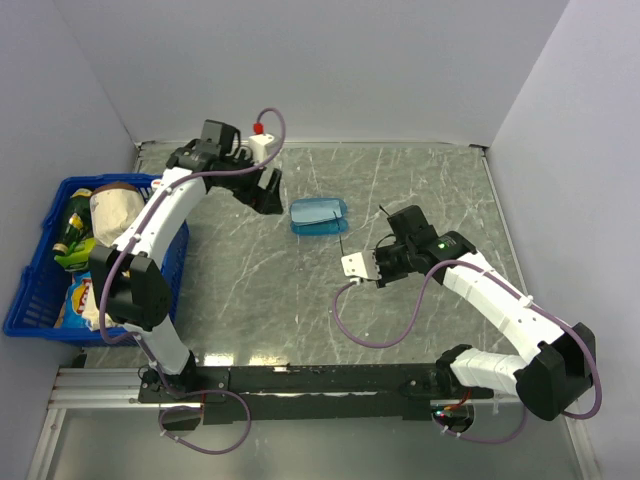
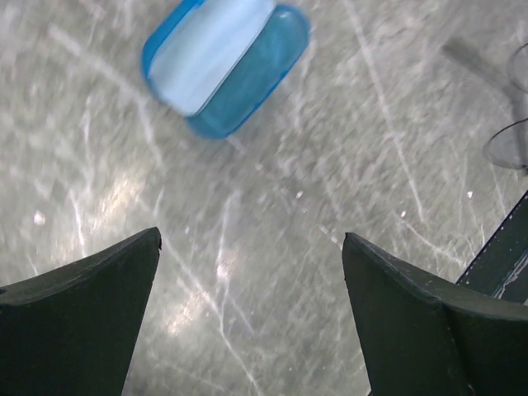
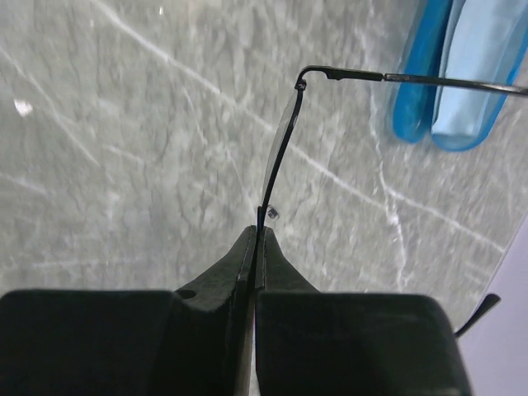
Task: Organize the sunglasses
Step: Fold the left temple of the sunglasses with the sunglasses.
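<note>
The sunglasses [image 3: 285, 140], a thin black wire frame with slim arms, hang above the table. My right gripper [image 3: 260, 227] is shut on the frame near the nose pad. One arm of the sunglasses reaches toward the blue translucent case [image 3: 445, 91]. From above, my right gripper [image 1: 384, 252] sits right of the case [image 1: 318, 215], and the sunglasses [image 1: 382, 213] show only as faint lines. A light-blue cloth [image 2: 210, 49] lies in the case [image 2: 247, 91]. My left gripper [image 2: 252, 239] is open and holds nothing, hovering just left of the case, where it appears from above as the left gripper [image 1: 270, 198].
A blue basket [image 1: 40, 290] at the left table edge holds a bottle, snack bags and a tan jar. The back wall runs along the far table edge. The grey marbled table [image 1: 250, 290] lies bare between the two arms except for the blue case.
</note>
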Controlling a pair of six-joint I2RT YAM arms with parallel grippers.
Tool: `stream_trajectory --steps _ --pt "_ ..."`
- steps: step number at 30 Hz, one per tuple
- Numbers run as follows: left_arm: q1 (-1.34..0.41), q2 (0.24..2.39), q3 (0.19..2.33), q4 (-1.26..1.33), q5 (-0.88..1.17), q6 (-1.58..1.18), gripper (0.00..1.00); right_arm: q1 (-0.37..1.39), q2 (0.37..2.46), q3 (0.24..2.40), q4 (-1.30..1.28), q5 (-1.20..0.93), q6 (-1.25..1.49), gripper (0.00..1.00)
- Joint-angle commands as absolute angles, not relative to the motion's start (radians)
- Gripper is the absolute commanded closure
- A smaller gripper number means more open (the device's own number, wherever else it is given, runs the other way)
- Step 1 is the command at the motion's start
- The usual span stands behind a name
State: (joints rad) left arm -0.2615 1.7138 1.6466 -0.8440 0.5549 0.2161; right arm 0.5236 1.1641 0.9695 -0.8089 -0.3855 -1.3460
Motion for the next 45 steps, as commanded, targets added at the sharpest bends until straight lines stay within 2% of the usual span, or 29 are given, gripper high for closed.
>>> stream_trajectory --steps 1,14,24,45 --pt "-0.328 1.744 1.723 -0.919 0.496 0.216 0.04 0.555 1.137 0.983 -0.707 -0.368 -1.269 1.00" --pt "-0.434 1.735 1.784 -0.956 0.376 0.190 0.04 0.584 1.112 0.925 -0.597 -0.368 -1.187 1.00" --pt "-0.472 1.770 1.879 -1.022 0.356 0.157 0.04 0.592 1.069 0.878 -0.577 -0.390 -1.200 1.00" --pt "-0.615 1.874 1.896 -1.055 0.344 0.147 0.04 0.643 1.103 0.854 -0.517 -0.359 -1.192 1.00"
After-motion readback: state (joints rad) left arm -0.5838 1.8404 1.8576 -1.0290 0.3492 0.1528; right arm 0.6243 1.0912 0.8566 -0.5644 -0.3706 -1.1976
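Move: The right hand already holds the sunglasses by the frame, temples open and pointing forward; the left temple lies about 7 cm ahead and 7 cm left of it, near its height. From the empty left hand this temple is roughly 14 cm to the right, 7 cm back and 6 cm below. The blue case, with the light blue cloth in it, lies some 9 cm right, 4 cm back and 17 cm below the left hand. Open left hand travels about 9 cm right and 5 back towards the left temple; right brings the sunglasses leftward. ##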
